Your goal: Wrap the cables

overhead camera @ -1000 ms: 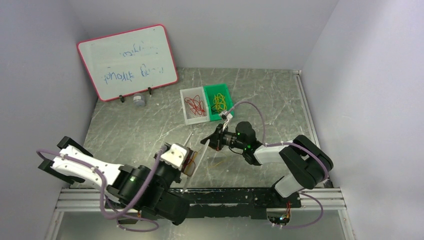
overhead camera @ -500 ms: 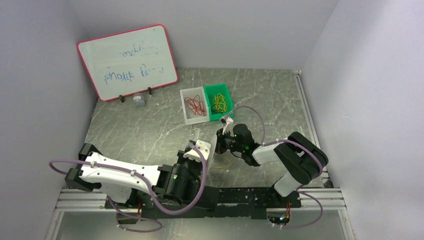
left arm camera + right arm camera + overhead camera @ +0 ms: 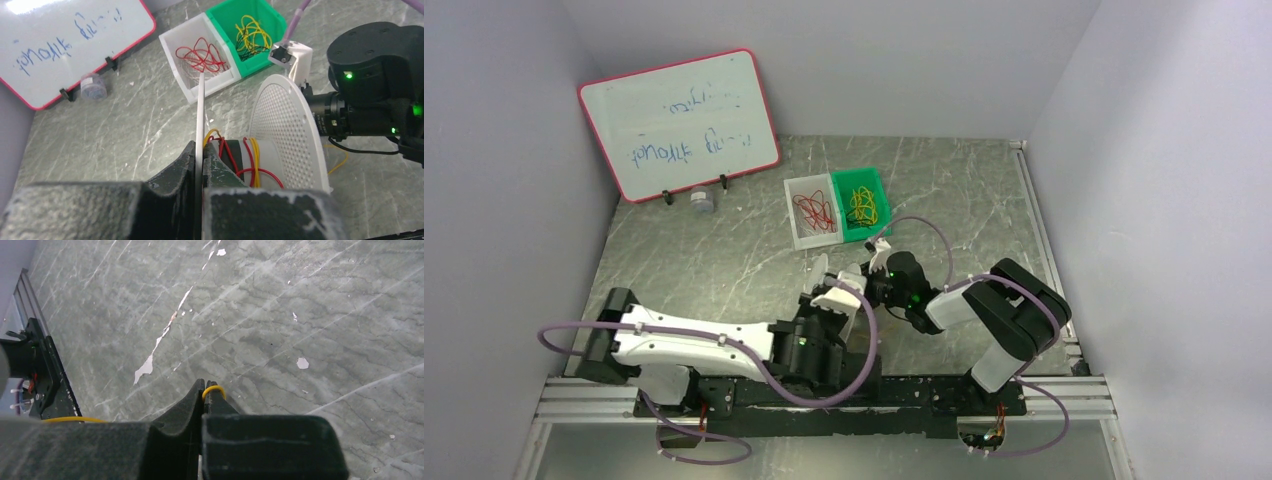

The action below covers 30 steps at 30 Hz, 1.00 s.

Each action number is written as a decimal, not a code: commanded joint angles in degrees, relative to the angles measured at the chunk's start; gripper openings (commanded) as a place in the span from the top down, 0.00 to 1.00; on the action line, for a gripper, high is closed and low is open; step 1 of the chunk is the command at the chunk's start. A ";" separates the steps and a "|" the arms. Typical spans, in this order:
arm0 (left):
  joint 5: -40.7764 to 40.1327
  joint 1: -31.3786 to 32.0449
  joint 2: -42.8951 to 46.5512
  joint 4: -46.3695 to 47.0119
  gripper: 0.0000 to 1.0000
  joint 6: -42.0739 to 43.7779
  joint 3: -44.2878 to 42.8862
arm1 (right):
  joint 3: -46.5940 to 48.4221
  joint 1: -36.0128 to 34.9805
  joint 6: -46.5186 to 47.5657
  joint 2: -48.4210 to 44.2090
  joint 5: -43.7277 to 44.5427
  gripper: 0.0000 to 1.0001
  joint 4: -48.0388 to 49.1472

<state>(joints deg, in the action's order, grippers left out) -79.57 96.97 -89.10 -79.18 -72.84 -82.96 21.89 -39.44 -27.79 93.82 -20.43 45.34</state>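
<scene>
My left gripper is shut on the thin near flange of a white spool, seen edge-on. Red and yellow cables are wound round the spool's hub, in front of its perforated far flange. My right gripper is shut on a yellow cable that loops over one fingertip; a strand of it trails off left. In the top view the left gripper and the spool sit right beside the right gripper, near the table's front middle.
A white bin of red cables and a green bin of yellow cables stand behind the grippers. A whiteboard leans at the back left with a small jar in front. The mounting rail runs along the near edge.
The left arm has swung right and forward, carrying the spool up against the right gripper. The right gripper has shifted slightly right. Both stay shut.
</scene>
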 commanded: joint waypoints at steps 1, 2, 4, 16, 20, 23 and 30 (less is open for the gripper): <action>6.86 -3.46 9.37 35.83 0.93 37.39 11.22 | -0.54 -0.50 0.63 0.34 1.04 1.00 1.31; 24.05 -7.33 18.42 60.79 0.93 54.01 20.37 | -0.68 -0.61 0.59 0.16 1.21 1.00 1.44; 38.27 -14.47 27.61 81.76 0.93 57.34 32.70 | -1.11 -0.58 0.35 -0.30 1.54 1.00 1.99; 49.72 -25.38 18.29 81.35 0.93 61.52 24.71 | -3.42 -0.85 0.54 -3.99 2.31 1.00 0.79; 52.48 -31.38 19.04 81.84 0.93 59.65 23.71 | -5.16 -1.83 -0.63 -3.94 2.49 1.00 2.88; 52.43 -35.60 19.29 80.87 0.93 57.50 22.04 | -6.25 -3.01 -1.89 -2.71 2.51 1.00 5.21; 47.96 -41.12 19.40 79.38 0.93 52.59 20.50 | -6.77 -7.31 -4.70 -0.90 3.70 1.00 9.44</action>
<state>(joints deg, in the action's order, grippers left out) -25.45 59.79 -70.83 -11.09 -14.63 -57.49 16.19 -41.80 -35.05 92.38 -13.34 49.56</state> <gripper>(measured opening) 0.075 0.008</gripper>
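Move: My left hand grips the spool's left flange, with the core about 3 cm ahead, 4 cm right and 7 cm below. The yellow cable end in my right fingers lies some 10 cm ahead of my left hand, 11 cm right and 22 cm below. The white box is about 28 cm ahead and 2 cm right, the green box 9 cm farther right of it and 1 cm farther out. From my right hand, the core hangs roughly 7 cm back, 7 cm left and 15 cm up. I dip the held spool about 6 cm with my left hand, bring it halfway back up, and carry it forward beside my right gripper, about 12 cm in all. It sways left, then right, as my wrist swings some 20 degrees clockwise and tips down. My right fingers keep the yellow cable pinched low, shifting a couple of centimetres right, then partly back. ##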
